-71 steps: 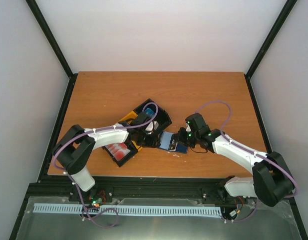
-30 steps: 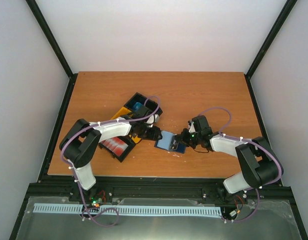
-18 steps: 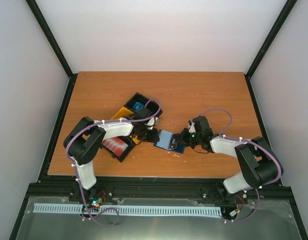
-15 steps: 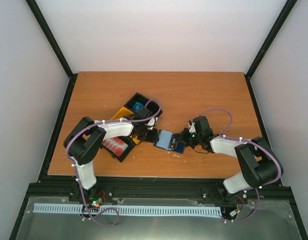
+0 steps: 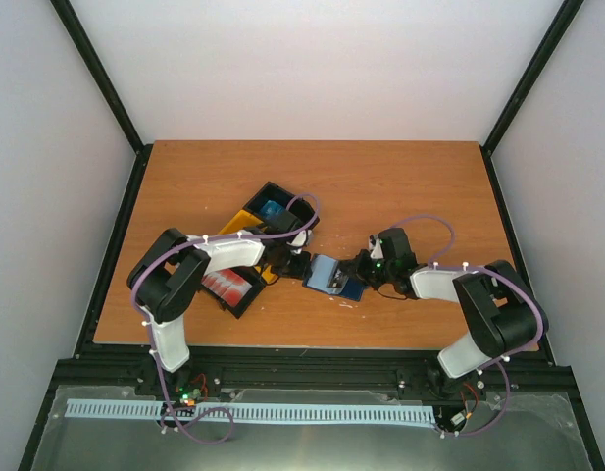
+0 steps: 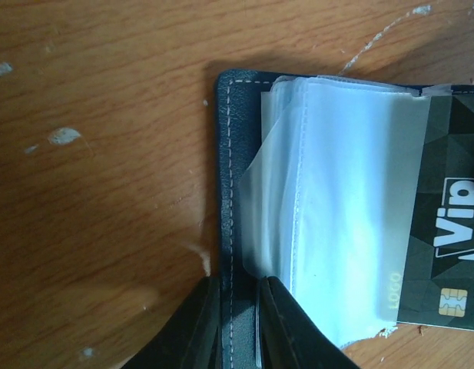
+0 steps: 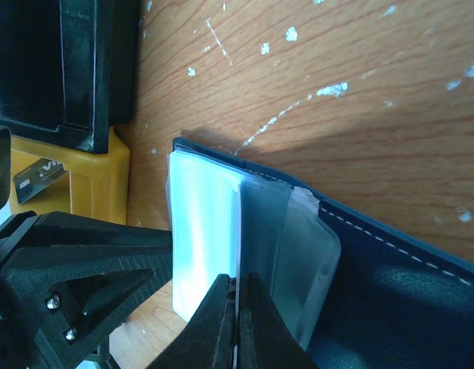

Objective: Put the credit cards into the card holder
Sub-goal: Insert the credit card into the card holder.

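The card holder [image 5: 333, 276] lies open on the table between both grippers, dark blue with a stitched cover [image 6: 229, 177] and clear sleeves [image 6: 336, 207]. My left gripper [image 5: 300, 267] [image 6: 238, 327] is partly open around the cover's left edge, one finger on each side of the stitching. My right gripper [image 5: 366, 270] [image 7: 237, 307] is shut on the edge of one clear sleeve [image 7: 256, 231], holding it upright. A black card marked Vip [image 6: 452, 254] lies at the holder's right side. The red credit cards [image 5: 230, 286] rest in a black bin to the left.
A yellow bin [image 5: 245, 224] [image 7: 67, 184] holding a dark card [image 7: 37, 181] and a black bin [image 5: 282, 206] [image 7: 60, 69] with something blue inside stand behind the left arm. The left gripper's body [image 7: 83, 284] fills the lower left of the right wrist view.
The left jaws have narrowed around the card holder's left edge. The right gripper has stayed shut on the sleeve while its arm folded in closer.
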### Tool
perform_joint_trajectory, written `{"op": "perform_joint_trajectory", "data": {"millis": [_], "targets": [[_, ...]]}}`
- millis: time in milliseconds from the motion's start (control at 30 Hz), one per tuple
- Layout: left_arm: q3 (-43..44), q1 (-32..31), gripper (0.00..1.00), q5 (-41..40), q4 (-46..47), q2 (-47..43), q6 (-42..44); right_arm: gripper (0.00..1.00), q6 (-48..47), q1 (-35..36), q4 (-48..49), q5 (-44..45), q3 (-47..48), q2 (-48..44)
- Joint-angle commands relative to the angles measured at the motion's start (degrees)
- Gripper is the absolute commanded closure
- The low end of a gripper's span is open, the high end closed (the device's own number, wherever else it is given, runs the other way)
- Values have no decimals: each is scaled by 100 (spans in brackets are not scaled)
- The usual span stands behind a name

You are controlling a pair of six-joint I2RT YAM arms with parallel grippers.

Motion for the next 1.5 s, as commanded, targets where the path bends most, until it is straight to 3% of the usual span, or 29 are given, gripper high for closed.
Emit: {"op": "perform_joint_trajectory", "data": {"millis": [0,533,767,900,1133,1467], "targets": [[64,-77,82,-149,-239,247,105,97,87,-41,275,-71,-97,171],[55,-76,84,9,-245,257,61,97,332,30,1582,-168,-314,844],[25,-77,86,27,-264,230,52,90,567,170,2011,-236,-364,1024],[11,-77,86,24,-263,207,51,85,453,184,1608,-101,-318,774],[29,-77,86,21,-247,204,69,62,240,252,793,207,-149,389],[-1,-73,86,166,-193,220,113,58,54,622,-38,386,455,648]]}}
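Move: The clear sleeve that the card is headed into has its middle about 5 cm to the right hand's left, 1 cm back and some 3 cm below; the pinched VIP card already has its leading edge under the film. The holder's bare right flap lies about 4 cm back and 1 cm left, and the black tray some 13 cm ahead and 12 cm left. From the left hand the sleeve is 4 cm right and 2 cm ahead, just below. The VIP card is slid leftwards into the clear sleeve by the right hand, which goes about 2 cm left while sinking some 1.5 cm, still pinching the card's outer edge. Then its fingers open to nearly half and rise about 1 cm, and with them open the hand goes another 1 cm left towards the sleeve. The left hand stays put, keeping its grip on the holder's left edge. ##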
